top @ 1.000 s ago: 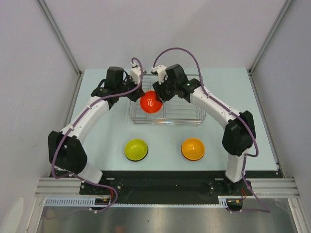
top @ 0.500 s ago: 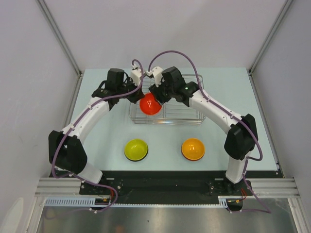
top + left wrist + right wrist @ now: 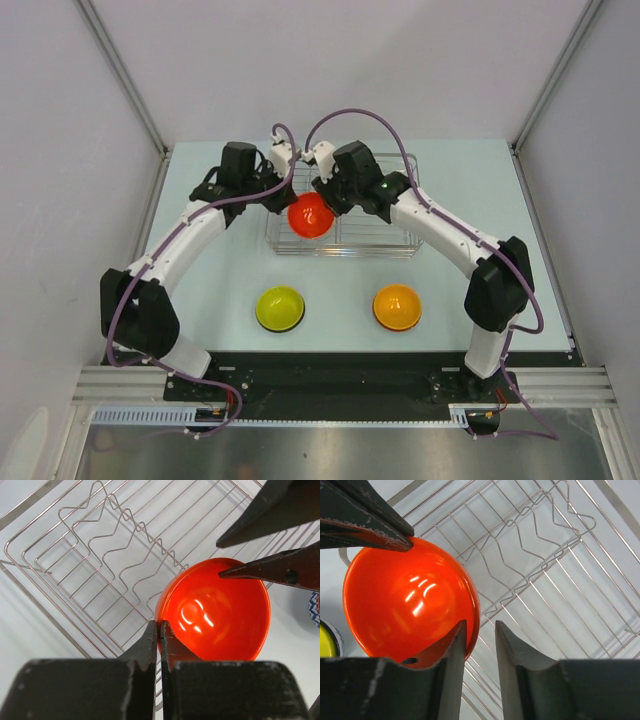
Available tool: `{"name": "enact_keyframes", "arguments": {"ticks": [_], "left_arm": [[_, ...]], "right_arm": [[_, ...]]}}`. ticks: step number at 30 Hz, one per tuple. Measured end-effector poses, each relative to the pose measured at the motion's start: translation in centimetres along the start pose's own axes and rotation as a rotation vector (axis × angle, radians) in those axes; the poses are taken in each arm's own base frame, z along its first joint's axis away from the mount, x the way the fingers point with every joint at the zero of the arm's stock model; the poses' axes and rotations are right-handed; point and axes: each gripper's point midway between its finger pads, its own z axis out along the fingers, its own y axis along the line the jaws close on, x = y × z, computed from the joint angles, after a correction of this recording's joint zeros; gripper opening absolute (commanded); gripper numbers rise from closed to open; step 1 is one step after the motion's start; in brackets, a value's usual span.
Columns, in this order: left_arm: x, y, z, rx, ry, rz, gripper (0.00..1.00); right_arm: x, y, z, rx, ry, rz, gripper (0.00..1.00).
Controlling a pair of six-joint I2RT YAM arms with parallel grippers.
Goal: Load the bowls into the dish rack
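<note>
A glossy red bowl [image 3: 310, 215] [image 3: 215, 610] [image 3: 405, 600] is held tilted in the air above the left part of the silver wire dish rack [image 3: 380, 238] [image 3: 100, 545] [image 3: 545, 555]. My left gripper [image 3: 284, 194] [image 3: 160, 626] is shut on its rim from the left. My right gripper [image 3: 326, 196] [image 3: 480, 625] straddles the opposite rim with its jaws a little apart: one finger lies inside the bowl and the other stands clear of it outside. A green bowl [image 3: 280, 307] and an orange bowl [image 3: 397, 306] rest upright on the table in front of the rack.
Rows of zigzag wire tines [image 3: 125, 540] [image 3: 530, 545] run across the rack's floor beside the red bowl. The rack's raised wire sides [image 3: 345, 252] stand between the two bowls on the table and the grippers. Grey walls close in the table on three sides.
My right gripper has shifted slightly left onto the red bowl's rim and its jaws have narrowed. The left gripper and the bowl have hardly moved.
</note>
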Motion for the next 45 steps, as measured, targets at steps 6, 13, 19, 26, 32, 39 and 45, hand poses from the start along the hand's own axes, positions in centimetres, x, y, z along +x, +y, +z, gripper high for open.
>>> {"name": "enact_keyframes", "arguments": {"ticks": [6,13,19,26,32,39,45], "left_arm": [[0.0,0.1,0.1,-0.003,-0.004,0.002,0.00],[0.3,-0.3,0.3,0.002,-0.002,-0.021,0.17],[0.1,0.7,0.1,-0.058,-0.018,-0.052,0.65],[-2.6,5.8,-3.7,-0.253,-0.115,-0.126,0.73],[-5.0,8.8,-8.7,-0.390,-0.208,-0.125,0.77],[-1.7,6.9,-10.4,-0.398,-0.178,-0.074,0.77],[3.1,5.4,-9.1,-0.321,-0.039,-0.052,0.88]], "right_arm": [[0.1,0.2,0.2,0.000,0.001,-0.012,0.05],[-0.1,-0.6,0.3,0.038,-0.011,-0.001,0.00],[0.0,-0.9,0.2,0.055,-0.006,-0.013,0.00],[0.5,-1.1,0.0,0.069,0.014,-0.026,0.00],[0.5,-2.3,-0.1,0.125,0.018,-0.061,0.00],[-1.7,-6.1,-0.1,0.312,-0.038,-0.186,0.00],[-3.3,-9.2,1.6,0.478,-0.070,-0.333,0.00]]}}
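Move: Over the rack's wavy tines, the red bowl is pinched at its left rim by the left hand, its middle about 5 cm to that hand's right, 2 cm back and 3 cm below. From the right hand, its middle is roughly 5 cm left, 2 cm back and 3 cm below, its rim between the open fingers. The tines lie some 4 cm left of the right hand, 2 cm ahead and 15 cm below; the yellow bowl is about 15 cm right, 22 cm back and 18 cm down. Closing the right fingers on the red bowl's rim takes over its hold; the left fingers then open wide and let go, that hand swinging up and left, about 10 cm clear of the bowl, then coming back and down. The right hand first creeps left, then carries the bowl some 8 cm forward over the rack, a little left and up, tipping its fingertips upward by about 25 degrees. ##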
